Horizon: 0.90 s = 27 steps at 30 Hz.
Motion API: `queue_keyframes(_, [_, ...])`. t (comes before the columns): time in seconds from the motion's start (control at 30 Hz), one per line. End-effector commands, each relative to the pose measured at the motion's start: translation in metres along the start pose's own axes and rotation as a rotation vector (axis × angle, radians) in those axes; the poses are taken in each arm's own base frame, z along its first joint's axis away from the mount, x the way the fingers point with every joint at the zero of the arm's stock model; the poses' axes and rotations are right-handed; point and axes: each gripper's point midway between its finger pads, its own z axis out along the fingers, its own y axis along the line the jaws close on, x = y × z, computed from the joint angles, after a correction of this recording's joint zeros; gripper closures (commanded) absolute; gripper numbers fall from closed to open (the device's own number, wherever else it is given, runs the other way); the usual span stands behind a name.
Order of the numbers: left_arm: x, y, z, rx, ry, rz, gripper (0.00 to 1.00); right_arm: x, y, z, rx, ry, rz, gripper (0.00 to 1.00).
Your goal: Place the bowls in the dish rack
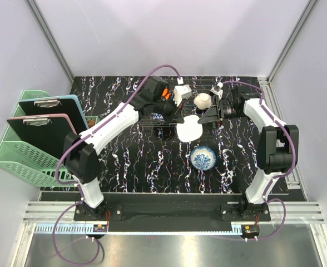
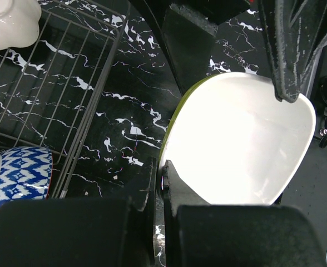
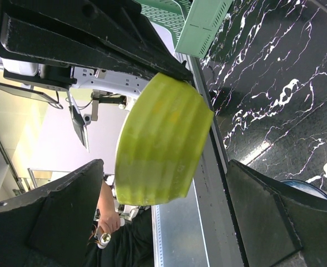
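Observation:
My left gripper [image 2: 162, 169] is shut on the rim of a lime-green bowl [image 2: 247, 139] with a white inside, held tilted above the table at the front edge of the dish rack [image 2: 69, 94]. From above, that bowl [image 1: 188, 129] hangs between both grippers. My right gripper [image 3: 163, 167] stands open, and the bowl's green ribbed outside [image 3: 160, 144] reaches down between its fingers without visibly touching them. A cream bowl [image 1: 203, 100] and a blue-and-white patterned bowl [image 2: 19, 175] sit in the rack [image 1: 169, 119]. Another blue-and-white bowl [image 1: 203, 157] lies on the table in front.
A mint-green slatted basket [image 1: 24, 150] holding clipboards [image 1: 46, 125] stands at the left edge of the table. The black marbled tabletop [image 1: 135, 161] stretches between the arm bases and the rack. Grey walls close the back and sides.

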Motion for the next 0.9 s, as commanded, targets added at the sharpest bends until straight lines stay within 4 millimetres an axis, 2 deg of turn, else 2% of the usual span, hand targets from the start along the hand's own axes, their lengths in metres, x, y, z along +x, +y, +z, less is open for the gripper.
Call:
queue_keyframes(0.0, [-0.022,0.005,0.003,-0.013,-0.062,0.042,1.0,0.001,0.033,-0.002,-0.113,-0.017,-0.049,0.01])
queue_keyframes(0.27, [-0.026,0.005,0.005,-0.016,-0.068,0.048,1.0,0.003,0.034,-0.002,-0.119,-0.018,-0.047,0.12])
queue_keyframes(0.63, [-0.032,0.002,0.005,-0.01,-0.08,0.049,1.0,0.007,0.026,0.004,-0.13,0.002,-0.02,0.19])
queue_keyframes(0.87, [-0.032,0.002,0.007,-0.009,-0.081,0.051,1.0,0.012,0.029,0.012,-0.147,0.027,-0.015,0.22])
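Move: The left hand still grips the green-and-white bowl's rim, its middle about 4 cm back and 4 cm to the right of its left hand point, and holds it out to the right gripper, some 8 cm to the left hand's right and level. From the wide-open right hand, that bowl lies roughly 4 cm back and 4 cm left. The white bowl in the rack is 7 cm ahead and 1 cm right; the blue-patterned bowl stands 16 cm back and 1 cm right, both well below. Right hand eases back about 1 cm towards the held bowl, fingers partly closing; left keeps gripping, sinking as far. ##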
